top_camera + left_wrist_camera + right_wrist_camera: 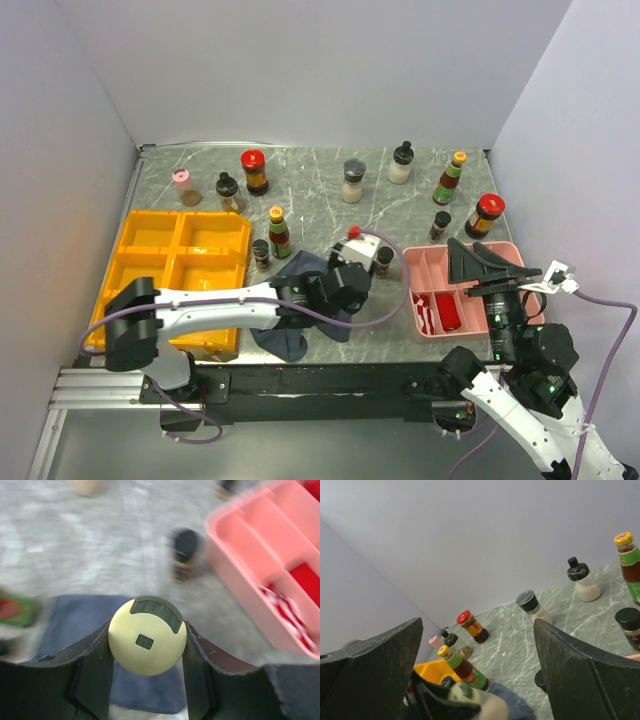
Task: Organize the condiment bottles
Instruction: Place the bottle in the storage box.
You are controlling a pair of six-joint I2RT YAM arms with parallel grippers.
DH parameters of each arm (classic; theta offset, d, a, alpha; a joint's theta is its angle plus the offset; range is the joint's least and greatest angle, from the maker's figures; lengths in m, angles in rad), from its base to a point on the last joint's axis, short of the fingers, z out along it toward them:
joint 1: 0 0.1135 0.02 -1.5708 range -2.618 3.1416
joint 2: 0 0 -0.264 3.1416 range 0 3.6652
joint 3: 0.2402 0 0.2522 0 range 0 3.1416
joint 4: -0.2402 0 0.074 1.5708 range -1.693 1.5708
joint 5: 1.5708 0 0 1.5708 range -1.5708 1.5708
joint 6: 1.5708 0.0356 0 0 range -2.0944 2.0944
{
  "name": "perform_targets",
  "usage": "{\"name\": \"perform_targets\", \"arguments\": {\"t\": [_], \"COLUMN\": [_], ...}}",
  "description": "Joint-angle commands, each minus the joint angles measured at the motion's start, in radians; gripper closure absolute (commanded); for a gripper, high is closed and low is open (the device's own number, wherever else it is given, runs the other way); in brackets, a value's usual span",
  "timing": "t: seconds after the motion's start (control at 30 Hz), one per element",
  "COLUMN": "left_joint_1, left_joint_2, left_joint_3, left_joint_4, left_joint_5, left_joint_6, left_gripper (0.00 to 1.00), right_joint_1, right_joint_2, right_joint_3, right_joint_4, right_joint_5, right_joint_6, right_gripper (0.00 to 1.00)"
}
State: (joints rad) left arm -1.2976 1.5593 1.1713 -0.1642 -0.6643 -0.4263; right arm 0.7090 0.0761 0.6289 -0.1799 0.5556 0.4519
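Observation:
My left gripper point(147, 632) is shut on a jar with a red cap point(147, 636), one finger on each side of the jar, above the dark grey cloth point(75, 625). From above, this gripper point(362, 255) sits at the table's middle front. My right gripper point(483, 262) hangs wide open over the pink tray point(512, 262) with nothing between its fingers point(385, 665). Other condiment bottles stand around: a pink-capped jar point(182, 186), a red-capped jar point(254, 171), a yellow-capped sauce bottle point(278, 232), a grey-capped jar point(353, 181) and a small dark jar point(384, 261).
A yellow compartment tray point(180, 270) lies at the front left. The pink tray holds a red item point(447, 312). More bottles stand at the back right: a black-capped white jar point(401, 162), an orange-capped bottle point(452, 178) and a red-capped jar point(486, 215). Walls close in three sides.

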Motion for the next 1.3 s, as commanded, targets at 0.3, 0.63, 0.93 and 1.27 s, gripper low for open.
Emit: {"name": "perform_targets", "arguments": {"t": [0.3,0.63,0.93,1.27], "left_joint_1": [0.17,0.588,1.007,1.294], "left_joint_2": [-0.149,-0.341,-0.427,-0.378], "left_joint_3": [0.198,0.108,-0.047,-0.182], "left_joint_4": [-0.09,-0.017,-0.078,-0.022], "left_joint_5": [-0.439,-0.384,-0.302,-0.152], "left_joint_6": [0.043,-0.031,-0.284,-0.42], "left_gripper": [0.99,0.99,0.99,0.96], "right_joint_1": [0.004,0.004,0.004,0.003], "right_joint_2": [0.03,0.034,0.051,0.056], "right_joint_3": [0.012,0.011,0.008,0.006], "right_joint_4": [0.028,0.026,0.028,0.034], "right_joint_5": [-0.013,-0.014,-0.051,-0.111], "right_joint_6": [0.001,-0.002,0.013,0.027], "right_gripper": [0.0,0.0,0.0,0.0]}}
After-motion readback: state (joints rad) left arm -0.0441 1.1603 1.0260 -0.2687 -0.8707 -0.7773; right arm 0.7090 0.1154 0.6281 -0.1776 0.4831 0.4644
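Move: The yellow storage box, where the held pale-capped bottle is to go, is centred about 40 cm left of the left gripper, 4 cm farther out and 16 cm lower. Between them, at roughly that lower level, are the dark towel (11 left, 2 back), the green-label sauce bottle (17 left, 12 ahead) and a small black-capped jar (21 left, 8 ahead). The idle right gripper has the box some 61 cm to its left, 7 ahead and 33 below. Swing the left gripper about 50 cm left and some 14 cm forward in one quick arc, keeping its hold on the bottle. Rise about 18 cm on the way past the sauce bottle and jar, then sink roughly 10 cm towards the storage box's far-left part, turning the hand nearly 90 degrees counter-clockwise throughout. ##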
